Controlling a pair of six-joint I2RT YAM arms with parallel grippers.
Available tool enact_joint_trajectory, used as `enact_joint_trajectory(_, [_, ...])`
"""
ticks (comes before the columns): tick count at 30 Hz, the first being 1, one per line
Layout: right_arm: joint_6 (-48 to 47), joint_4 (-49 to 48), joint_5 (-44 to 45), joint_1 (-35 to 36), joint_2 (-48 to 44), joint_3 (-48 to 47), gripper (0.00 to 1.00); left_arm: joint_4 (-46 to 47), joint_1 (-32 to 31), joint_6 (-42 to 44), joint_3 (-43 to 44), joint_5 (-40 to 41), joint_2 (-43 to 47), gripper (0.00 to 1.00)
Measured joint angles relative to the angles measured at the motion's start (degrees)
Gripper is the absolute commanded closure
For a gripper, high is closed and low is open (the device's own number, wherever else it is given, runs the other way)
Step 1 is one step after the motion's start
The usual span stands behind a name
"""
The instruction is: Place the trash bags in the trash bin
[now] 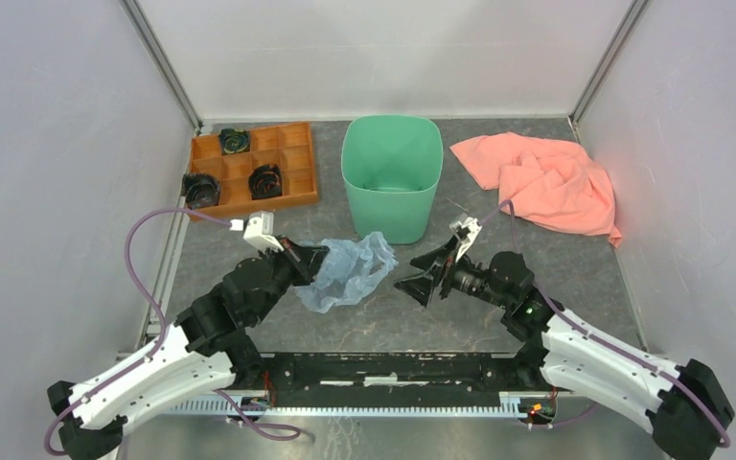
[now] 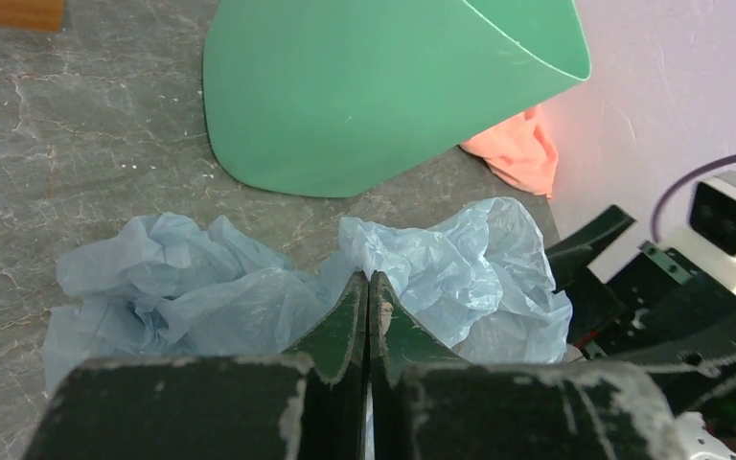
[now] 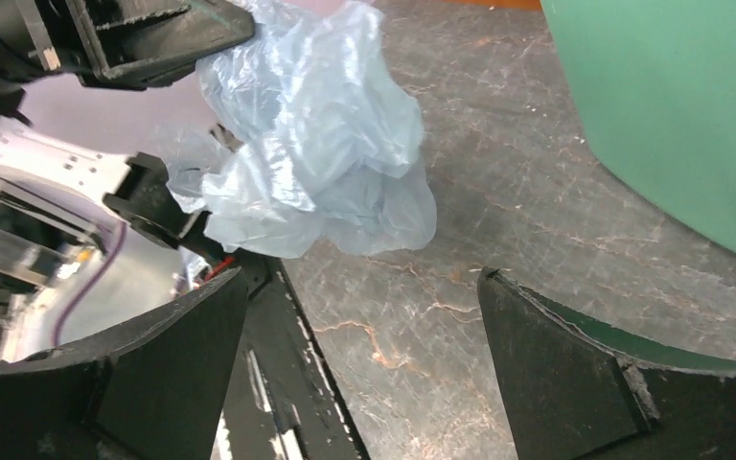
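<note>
The pale blue-grey trash bag hangs crumpled from my left gripper above the table just in front of the mint-green trash bin, which stands upright and looks empty. My left gripper is shut on the bag's left edge. In the left wrist view the fingers are pressed together, with the bag bunched on both sides and the bin beyond. My right gripper is open and empty to the right of the bag. In the right wrist view its jaws stand wide apart, with the bag ahead and the bin at the right.
A salmon-pink cloth lies to the right of the bin and shows behind it in the left wrist view. An orange compartment tray holding black parts sits at the back left. White walls enclose the table on three sides.
</note>
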State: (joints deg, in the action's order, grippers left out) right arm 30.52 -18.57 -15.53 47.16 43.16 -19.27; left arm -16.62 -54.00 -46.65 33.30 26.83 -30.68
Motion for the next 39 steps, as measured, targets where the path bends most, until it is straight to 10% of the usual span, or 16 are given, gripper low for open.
enact_joint_trajectory(18, [26.5, -31.6, -11.2, -4.0, 14.1, 3.2, 0.03, 1.0, 0.0, -2.2, -2.8, -3.2, 0.7, 0.98])
enact_joint_trajectory(21, [24.9, -28.2, -8.0, -1.8, 16.3, 0.8, 0.27, 2.0, 0.0, -2.2, -4.0, -4.5, 0.5, 0.98])
enact_joint_trajectory(23, [23.3, -25.4, -5.7, -0.6, 17.5, -0.8, 0.66, 2.4, 0.0, -2.1, -4.2, -5.2, -0.2, 0.98])
enact_joint_trajectory(26, [20.3, -20.4, -1.8, 0.0, 17.1, -1.4, 0.99, 2.7, 0.0, -2.1, -4.2, -6.2, -1.5, 0.76])
enact_joint_trajectory(32, [11.2, -9.5, 5.4, -1.7, 12.1, 2.5, 1.00, -3.3, 0.0, -2.1, -1.2, -6.0, -3.0, 0.27])
enact_joint_trajectory(39, [-2.1, 1.0, 7.2, -4.4, 8.4, 8.4, 1.00, -15.2, 0.0, -3.1, 7.1, -2.9, -5.4, 0.13])
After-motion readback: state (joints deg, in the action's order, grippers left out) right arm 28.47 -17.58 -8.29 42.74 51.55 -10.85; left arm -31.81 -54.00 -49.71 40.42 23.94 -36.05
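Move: The left gripper, shut on the blue trash bag, has the bag's middle about 5 cm to its right, 1 cm back and 4 cm below. From the open right gripper, the bag's middle lies roughly 12 cm left, 2 cm ahead and 1 cm below, its right edge much nearer; the left gripper is some 17 cm left, 3 cm ahead and 3 cm higher. The green bin's middle stands about 20 cm ahead, 4 cm left and 7 cm below. Bring the open right gripper left and up about 4 cm, tilting it some 25 degrees, then ease forward and pinch the bag's right edge. Once shut, take it down and to the right, ending some 12 cm below its start, the tilt rolling back. Sink the left gripper about 3 cm meanwhile; as the right closes, open it wide to let go of the bag, rising slightly. ##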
